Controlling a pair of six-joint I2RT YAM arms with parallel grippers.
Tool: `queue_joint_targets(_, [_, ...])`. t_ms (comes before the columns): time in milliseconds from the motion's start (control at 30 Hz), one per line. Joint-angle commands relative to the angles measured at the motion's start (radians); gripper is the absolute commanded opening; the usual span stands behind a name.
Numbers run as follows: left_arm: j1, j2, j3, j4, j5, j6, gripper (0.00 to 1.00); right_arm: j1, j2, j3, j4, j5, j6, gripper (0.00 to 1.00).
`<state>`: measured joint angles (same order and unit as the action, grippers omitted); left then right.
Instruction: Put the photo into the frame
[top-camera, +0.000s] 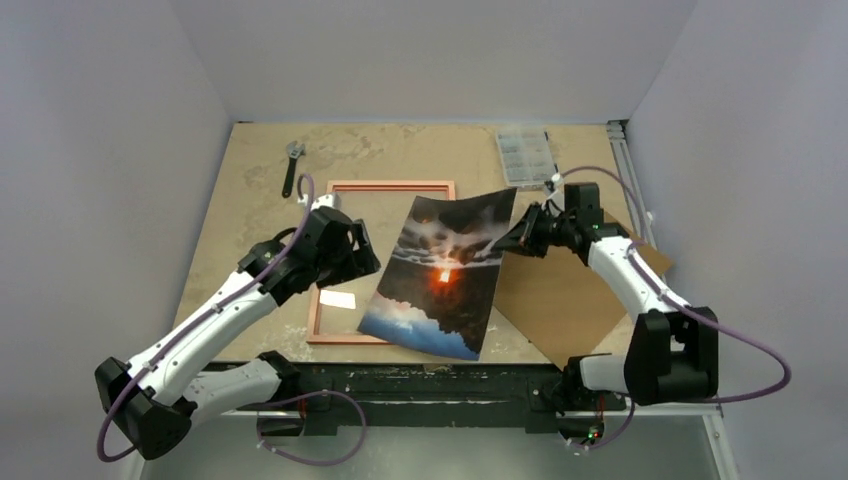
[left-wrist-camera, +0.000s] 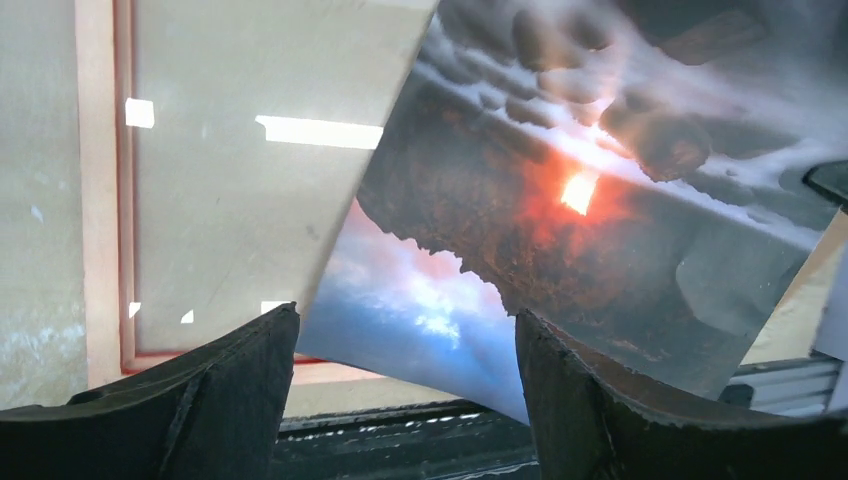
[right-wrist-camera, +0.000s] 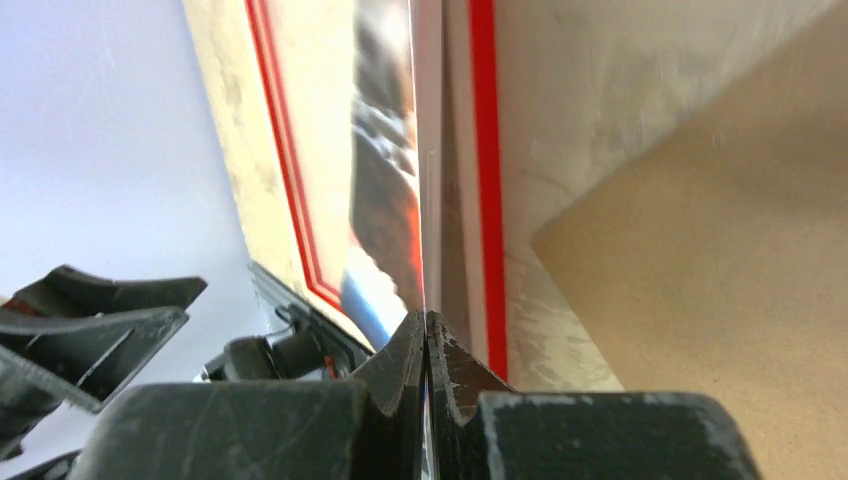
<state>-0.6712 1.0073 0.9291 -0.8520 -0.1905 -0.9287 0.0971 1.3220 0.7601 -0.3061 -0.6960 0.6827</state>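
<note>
The photo (top-camera: 445, 275) of dark rocks, a red sunset and blue water faces up, its right edge lifted and its near corner low over the table's front. My right gripper (top-camera: 505, 243) is shut on that right edge; in the right wrist view the jaws (right-wrist-camera: 428, 318) pinch the sheet (right-wrist-camera: 385, 180) edge-on. The frame (top-camera: 390, 185) lies flat on the table, partly under the photo's left side; its border (left-wrist-camera: 100, 200) shows beside the photo (left-wrist-camera: 560, 230). My left gripper (top-camera: 372, 262) hangs open over the frame at the photo's left edge, its fingers (left-wrist-camera: 405, 315) holding nothing.
A brown backing board (top-camera: 570, 300) lies on the table under my right arm. A small white patch of reflected light shows inside the frame. A wrench (top-camera: 291, 165) and a clear parts box (top-camera: 526, 155) sit at the back. A black rail (top-camera: 430, 378) runs along the near edge.
</note>
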Motion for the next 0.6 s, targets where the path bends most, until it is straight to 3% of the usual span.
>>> queue_joint_targets(0, [0.000,0.067,0.239,-0.048,-0.023,0.128,0.76,0.000,-0.069,0.285,-0.304,0.178,-0.113,0.00])
queue_joint_targets(167, [0.008,0.190,0.524,-0.191,-0.051,0.212,0.76,0.000,-0.066,0.587,-0.519,0.314,-0.150,0.00])
queue_joint_targets(300, [0.026,0.244,0.663,-0.226,-0.046,0.261,0.76,0.000,-0.035,0.795,-0.642,0.384,-0.179,0.00])
queue_joint_targets(433, [0.040,0.276,0.733,-0.235,-0.047,0.284,0.76,0.002,0.013,0.951,-0.754,0.458,-0.206,0.00])
queue_joint_targets(567, [0.043,0.274,0.687,-0.207,-0.032,0.276,0.76,0.017,0.062,1.123,-0.846,0.516,-0.236,0.00])
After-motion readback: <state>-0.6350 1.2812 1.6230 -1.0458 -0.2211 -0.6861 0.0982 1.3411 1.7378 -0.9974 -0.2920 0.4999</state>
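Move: Roughly 12 cm to the left of the right hand and 4 cm back is the middle of the photo, its right edge already pinched there and the sheet sloping down about 5 cm below. Beneath it, the frame's middle is level with the right hand, 23 cm left. The backing board is about 18 cm right and 3 cm back, the parts box 23 cm ahead and 8 cm right. From the empty left hand, the photo's middle is 2 cm ahead, 14 cm right; the frame's, 6 cm ahead, 3 cm right. Hoisting the photo by its right edge, the shut right hand climbs fast, some 23 cm, up and away from the frame, going a little forward early and drifting right, while its fingers swing clockwise from leftward towards forward by about 30 degrees. The open, empty left hand also rises over the frame, about 16 cm, easing forward and tipping its fingers up slightly. ##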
